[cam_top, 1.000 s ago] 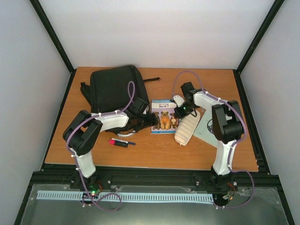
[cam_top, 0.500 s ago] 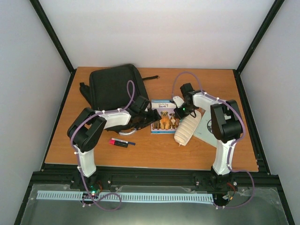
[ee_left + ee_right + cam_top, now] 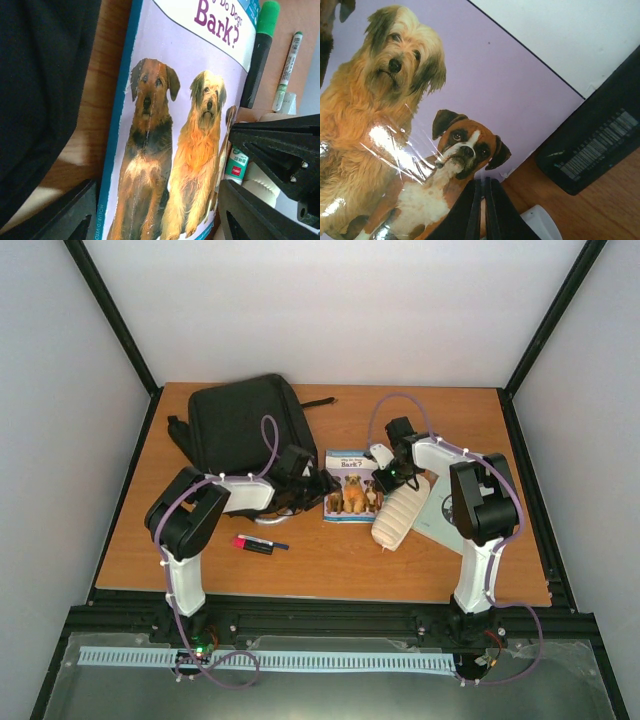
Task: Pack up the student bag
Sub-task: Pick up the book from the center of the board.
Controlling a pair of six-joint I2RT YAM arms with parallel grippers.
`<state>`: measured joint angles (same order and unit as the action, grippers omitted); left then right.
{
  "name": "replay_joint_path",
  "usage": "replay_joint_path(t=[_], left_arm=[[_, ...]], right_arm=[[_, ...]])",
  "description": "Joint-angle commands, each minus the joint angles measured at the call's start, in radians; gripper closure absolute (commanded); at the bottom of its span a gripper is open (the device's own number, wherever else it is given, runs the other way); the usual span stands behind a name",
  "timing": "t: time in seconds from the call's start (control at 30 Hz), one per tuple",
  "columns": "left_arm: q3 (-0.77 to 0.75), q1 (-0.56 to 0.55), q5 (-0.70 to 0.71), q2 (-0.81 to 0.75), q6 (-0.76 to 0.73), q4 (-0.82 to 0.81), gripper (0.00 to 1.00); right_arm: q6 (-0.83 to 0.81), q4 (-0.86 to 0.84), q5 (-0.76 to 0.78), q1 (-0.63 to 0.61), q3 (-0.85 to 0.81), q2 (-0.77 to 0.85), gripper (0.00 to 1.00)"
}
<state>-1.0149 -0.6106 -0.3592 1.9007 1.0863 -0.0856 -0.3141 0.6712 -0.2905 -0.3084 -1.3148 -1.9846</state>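
Note:
The student bag (image 3: 243, 425), a large black backpack, lies flat at the back left of the table, and its fabric fills the left of the left wrist view (image 3: 40, 90). To its right lies a dog picture book (image 3: 350, 485). My left gripper (image 3: 320, 484) is open at the book's left side. Its fingers (image 3: 70, 215) stand apart over the lower cover (image 3: 170, 140). My right gripper (image 3: 386, 478) is at the book's right edge. Its jaws are shut together right at the edge of the cover (image 3: 420, 100), beside the boxer dog.
A cream ribbed pouch (image 3: 399, 515) and a white sheet (image 3: 442, 512) lie right of the book. A red-and-black marker and a pen (image 3: 260, 544) lie near the front. A green-capped black marker (image 3: 260, 55), a white pen (image 3: 287, 65) and a glue stick (image 3: 236, 167) sit just past the book.
My left gripper has slid right onto the book's left side and narrowed a little. The right jaws have closed at the book's right edge. The backpack has shifted slightly back.

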Motion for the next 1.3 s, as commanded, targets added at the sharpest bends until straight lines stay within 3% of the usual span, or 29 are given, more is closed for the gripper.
replay_joint_path(t=[0.0, 0.17, 0.3, 0.63, 0.83, 1.27], left_arm=[[0.031, -0.023, -0.095, -0.043, 0.03, -0.223, 0.39], [0.07, -0.029, -0.06, -0.14, 0.028, -0.215, 0.47], [0.033, -0.029, -0.052, -0.105, 0.031, -0.157, 0.52], [-0.168, -0.018, -0.035, 0.044, 0.016, 0.029, 0.31], [-0.18, -0.009, -0.045, 0.045, 0.008, 0.04, 0.42], [-0.124, 0.008, -0.138, -0.004, 0.0, -0.013, 0.83]], right_arm=[[-0.008, 0.015, -0.026, -0.033, 0.037, -0.05, 0.97], [-0.009, 0.027, -0.034, -0.034, 0.037, -0.046, 0.97], [-0.012, 0.027, -0.036, -0.035, 0.039, -0.042, 0.97], [-0.02, 0.03, -0.044, -0.041, 0.045, -0.036, 0.97], [-0.02, 0.03, -0.042, -0.043, 0.044, -0.04, 0.97], [-0.022, 0.029, -0.041, -0.051, 0.046, -0.029, 0.96]])
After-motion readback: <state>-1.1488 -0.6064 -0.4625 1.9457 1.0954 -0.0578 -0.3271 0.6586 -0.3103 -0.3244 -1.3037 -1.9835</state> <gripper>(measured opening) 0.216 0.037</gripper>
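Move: The book lies flat, its middle about 6 cm right of the left hand, 1 cm ahead and 2 cm below; the open left fingers are at its spine. From the left hand the backpack is some 22 cm left and 14 cm ahead, the green-capped marker 13 cm right and 5 cm ahead, the pencil case 19 cm right and 6 cm back. The right hand's shut fingertips are at the book's right edge, its middle about 7 cm left, level fore and aft. The book's spine side is levered up by the left hand, which backs off a little, rises about 4 cm while partly closing, then reopens as it works forward and right, dipping some 2 cm, and at last closes round the raised spine. The right hand stays braced with shut fingertips at the right edge. ##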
